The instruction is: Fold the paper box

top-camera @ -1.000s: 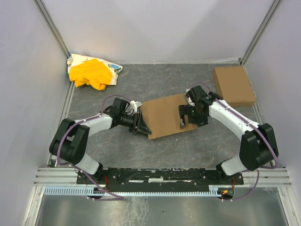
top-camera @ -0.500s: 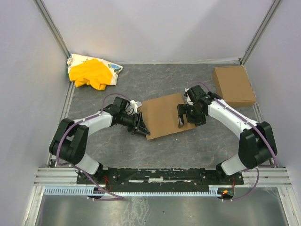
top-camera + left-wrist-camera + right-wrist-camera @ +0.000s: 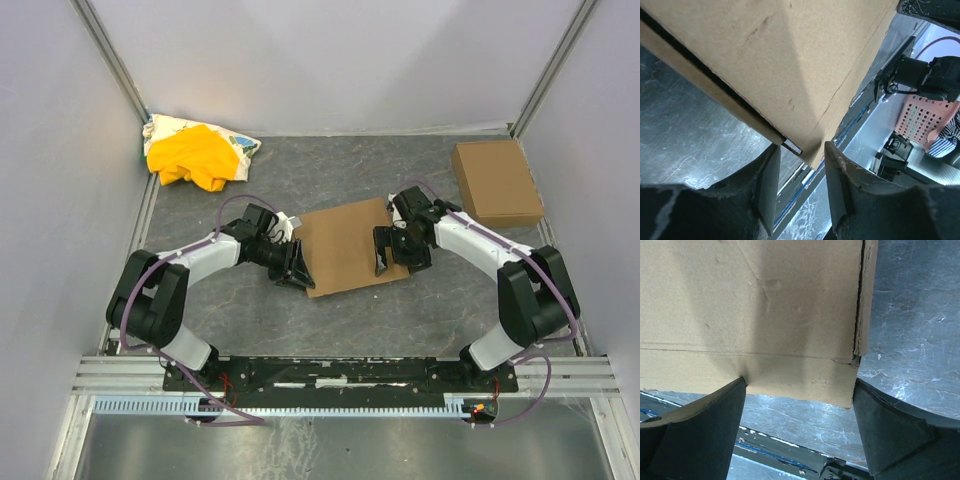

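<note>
The paper box [image 3: 345, 245] lies flat on the grey table [image 3: 330, 170] between my two arms, a brown cardboard rectangle turned a little askew. My left gripper [image 3: 297, 270] is at its near left corner. In the left wrist view that corner [image 3: 810, 150] pokes between the fingertips of this gripper [image 3: 800, 152], with a gap on the left side. My right gripper [image 3: 385, 252] is at the box's right edge. Its jaws [image 3: 799, 382] stand wide open, and the cardboard's corner [image 3: 795, 375] lies between the fingertips.
A smaller folded brown box [image 3: 496, 182] sits at the back right. A yellow cloth [image 3: 195, 155] lies on a patterned bag in the back left corner. White walls close in three sides. A pink basket [image 3: 922, 120] shows beyond the table's near edge.
Both grippers and the paper box have shifted slightly to the left. The right arm has drawn in closer over the box's right edge.
</note>
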Tool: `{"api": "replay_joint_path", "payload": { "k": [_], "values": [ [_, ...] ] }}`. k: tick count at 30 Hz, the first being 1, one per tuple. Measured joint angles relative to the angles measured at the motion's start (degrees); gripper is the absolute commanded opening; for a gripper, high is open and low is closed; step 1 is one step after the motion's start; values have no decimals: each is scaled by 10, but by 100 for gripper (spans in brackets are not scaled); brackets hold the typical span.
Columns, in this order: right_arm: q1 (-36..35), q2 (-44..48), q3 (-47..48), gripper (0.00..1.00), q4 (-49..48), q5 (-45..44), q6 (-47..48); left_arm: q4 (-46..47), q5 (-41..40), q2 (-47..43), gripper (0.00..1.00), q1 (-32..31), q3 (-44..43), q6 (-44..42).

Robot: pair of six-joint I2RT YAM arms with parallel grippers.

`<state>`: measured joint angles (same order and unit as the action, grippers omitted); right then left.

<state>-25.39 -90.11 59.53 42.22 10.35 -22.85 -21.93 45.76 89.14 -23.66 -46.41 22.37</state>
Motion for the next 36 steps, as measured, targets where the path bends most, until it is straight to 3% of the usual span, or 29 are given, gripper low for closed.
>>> {"api": "replay_joint_path", "payload": {
  "k": [26,36],
  "values": [
    [-2,-12,-19,91,-29,-27,2,-54,-173,11,45,-9,-20,-58],
    [-2,98,-26,91,-38,-54,3,-47,-219,-55,47,-9,-17,-61]
  ]
}}
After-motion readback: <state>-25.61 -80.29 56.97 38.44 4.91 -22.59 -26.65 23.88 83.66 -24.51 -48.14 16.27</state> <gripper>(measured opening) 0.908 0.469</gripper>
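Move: The closed paper box's near-left corner sits right at my left fingertips, about 2 cm back and 1 cm to the right; the box's middle is some 9 cm ahead and 10 cm right of that hand. My wide-open right hand is at the near-right corner, which lies roughly 2 cm back and 3 cm right, both corners about 1 cm lower than my fingers. The spare carton stands some 19 cm ahead and 22 cm right of my right hand. I work both near corners of the lid downwards: my left hand sinks and slides left, about 3.5 cm each way, its fingers tilting some 15 degrees steeper, while my right, on the near strip, eases down 1.5 cm. Then both come free; the right lifts about 5 cm, tipping its fingers forward, the left a little over 2 cm while going slightly forward. Neither gripper opens or closes. ##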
